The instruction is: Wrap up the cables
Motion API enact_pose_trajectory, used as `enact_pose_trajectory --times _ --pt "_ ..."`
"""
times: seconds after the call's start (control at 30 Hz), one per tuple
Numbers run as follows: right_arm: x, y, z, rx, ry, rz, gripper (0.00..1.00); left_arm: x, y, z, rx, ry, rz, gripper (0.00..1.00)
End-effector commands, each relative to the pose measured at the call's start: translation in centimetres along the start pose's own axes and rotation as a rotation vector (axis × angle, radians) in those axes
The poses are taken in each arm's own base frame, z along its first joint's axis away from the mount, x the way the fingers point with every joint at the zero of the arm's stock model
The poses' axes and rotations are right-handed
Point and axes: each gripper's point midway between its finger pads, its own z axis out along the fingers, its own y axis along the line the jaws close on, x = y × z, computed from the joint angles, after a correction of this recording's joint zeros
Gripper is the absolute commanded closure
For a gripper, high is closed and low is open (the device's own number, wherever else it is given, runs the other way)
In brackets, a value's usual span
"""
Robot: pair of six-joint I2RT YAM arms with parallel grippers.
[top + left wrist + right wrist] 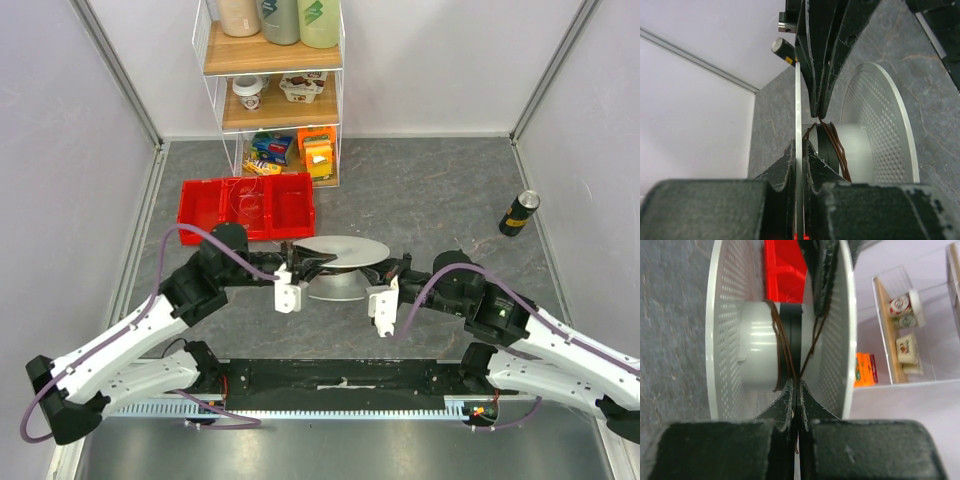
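The white perforated spool (345, 250) is held tilted well above the table's middle, between both grippers. My left gripper (800, 145) is shut on the thin edge of one spool flange (798, 100), which passes between its fingers. The cable (781, 340), a thin brown wire, loops around the spool's hub (757, 345) beside a black band. My right gripper (797, 382) reaches in between the two flanges and is shut on the cable, with a short end of it showing behind the fingertips. In the top view the left gripper (308, 263) and right gripper (388, 272) face each other across the spool.
A red compartment tray (247, 207) holding a clear glass sits just behind the spool. A clear shelf unit (275, 90) with bottles, cups and boxes stands at the back. A dark can (519, 212) stands far right. Walls close in both sides.
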Motion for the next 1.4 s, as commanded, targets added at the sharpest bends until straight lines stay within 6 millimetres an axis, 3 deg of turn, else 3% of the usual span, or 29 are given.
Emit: enact_pose_trajectory --times 0.0,0.2,0.27,0.53,0.63,0.8,1.03,1.37 --pt "4.5 -1.3 -0.6 0.153 0.163 -0.056 1.00 1.1 1.8 1.4 -0.054 0.026 0.146 0.98" --pt "10.2 -1.1 -0.9 0.336 0.271 -0.118 1.00 4.7 1.4 4.2 -0.106 0.059 0.239 0.98" --pt "11.7 -1.5 -0.8 0.400 0.278 -0.119 1.00 5.4 2.1 5.1 -0.160 0.049 0.290 0.98" --pt "18.5 -1.0 -0.1 0.464 0.313 -0.133 1.00 10.7 2.2 9.0 -0.276 0.058 0.461 0.98" --pt "22.1 -1.4 0.0 0.490 0.346 -0.106 1.00 12.2 3.0 10.0 -0.322 0.050 0.490 0.98" --pt "26.3 -3.5 1.0 0.550 0.352 -0.051 1.00 15.9 3.5 11.4 -0.371 0.053 0.576 0.98" --pt "28.5 -5.1 2.8 0.630 0.268 -0.130 1.00 21.5 3.8 12.2 -0.426 0.062 0.666 0.98" --pt "33.5 -5.9 4.8 0.647 0.282 -0.186 1.00 25.8 4.2 13.1 -0.424 0.082 0.696 0.98"
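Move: The clear patch of table I take the spool to lies about 28 cm ahead of my left hand, 10 cm to its right and 31 cm down. From my right hand, it is some 27 cm straight ahead and 28 cm down. The held spool's middle sits 3 cm ahead, 5 cm right and 5 cm below my left hand. Level with the patch, the red bin is about 30 cm to its left; the can is some 43 cm to its right and 3 cm nearer. Keeping my left pinch on the spool's upper flange and my right fingers shut on the cable end, I swing both hands together forward and down, about 25 cm each way, drifting some 8 cm right, towards the open table. My left wrist tips the flange's far side up about 30 degrees; my right hand turns clockwise nearly as much. ##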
